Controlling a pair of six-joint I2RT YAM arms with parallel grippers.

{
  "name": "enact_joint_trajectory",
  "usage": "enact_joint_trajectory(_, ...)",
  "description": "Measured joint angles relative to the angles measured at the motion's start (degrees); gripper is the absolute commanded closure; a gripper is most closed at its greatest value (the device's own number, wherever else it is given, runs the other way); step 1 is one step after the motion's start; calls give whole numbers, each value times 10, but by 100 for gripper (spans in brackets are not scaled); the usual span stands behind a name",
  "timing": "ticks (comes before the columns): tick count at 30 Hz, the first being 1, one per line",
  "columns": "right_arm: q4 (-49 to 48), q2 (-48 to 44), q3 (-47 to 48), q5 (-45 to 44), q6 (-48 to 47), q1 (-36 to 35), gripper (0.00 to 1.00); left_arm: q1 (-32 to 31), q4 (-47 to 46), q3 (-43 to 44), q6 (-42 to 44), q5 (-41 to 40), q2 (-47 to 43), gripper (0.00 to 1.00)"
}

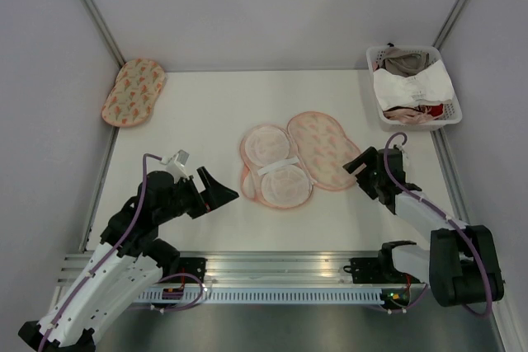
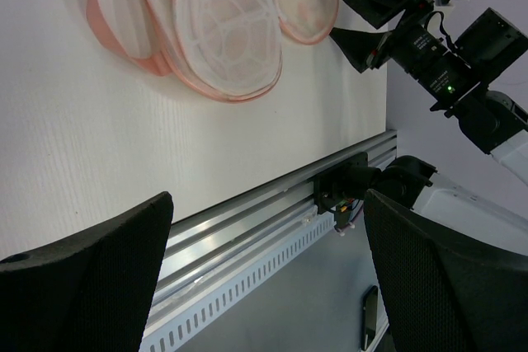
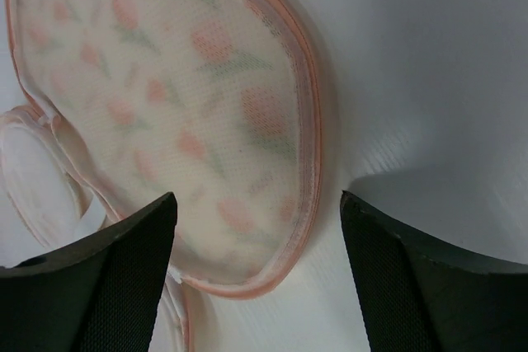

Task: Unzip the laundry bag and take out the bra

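The laundry bag point(image 1: 318, 150) lies unzipped and spread flat in the middle of the table. Its printed half is on the right and its white mesh domes point(image 1: 271, 166) are on the left. A white bra point(image 1: 412, 84) lies on top of the clothes in the white basket point(image 1: 454, 113) at the back right. My right gripper point(image 1: 353, 172) stands open at the bag's right edge. In the right wrist view the pink zip edge point(image 3: 309, 162) lies between its fingers point(image 3: 257, 199), untouched. My left gripper point(image 1: 221, 190) is open and empty, just left of the bag point(image 2: 223, 22).
A second printed pouch point(image 1: 132, 91) leans in the back left corner. The basket also holds beige and pink garments point(image 1: 408, 113). White walls close in the table on three sides. An aluminium rail point(image 1: 272, 265) runs along the near edge.
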State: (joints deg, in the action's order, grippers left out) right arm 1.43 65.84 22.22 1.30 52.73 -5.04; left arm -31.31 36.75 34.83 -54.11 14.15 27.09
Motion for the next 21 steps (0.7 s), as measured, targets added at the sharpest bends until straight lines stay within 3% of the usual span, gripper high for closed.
enact_joint_trajectory(1, -18, 8, -2, -2, 3, 0, 23, 0, 0, 0, 0, 0, 0, 0)
enact_joint_trajectory(5, -88, 72, -5, -11, 10, 0, 86, 0, 0, 0, 0, 0, 0, 0)
enact_joint_trajectory(7, -123, 119, 3, -10, 18, 0, 100, 0, 1, 0, 0, -1, 0, 0)
enact_joint_trajectory(11, -168, 176, 33, -4, 17, -1, 100, 0, 16, 3, 0, -5, -9, 0)
enact_joint_trajectory(14, -158, 167, 34, -9, 0, -1, 100, 0, 36, 15, 0, -13, -23, 0)
enact_joint_trajectory(21, -38, -1, 54, -71, -86, -17, 100, 0, 65, 58, 0, -46, -55, 0)
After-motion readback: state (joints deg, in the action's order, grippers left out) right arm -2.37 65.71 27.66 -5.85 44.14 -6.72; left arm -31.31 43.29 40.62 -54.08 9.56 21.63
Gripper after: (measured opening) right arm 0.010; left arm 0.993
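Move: The open front flap of the laundry bag has its near-right edge some 3 cm ahead of my right hand and 3 cm below; the flap's middle lies about 7 cm ahead and 9 cm left. The cup half of the bag is roughly 22 cm left and 2 cm ahead, the basket with the bra about 24 cm ahead and 15 cm right. From my left hand the flap's middle is around 20 cm ahead, 26 cm right and 18 cm below. I slide my right hand forward about 5 cm, dipping 2 cm to the table, and shut its wide-open fingers on the flap's near-right edge. Then I ease back 1 cm and slightly right, and raise the pinched edge some 6 cm, my fingers tipping up about 10 degrees. Late on, my open left hand rises and backs leftwards, away from the bag. ##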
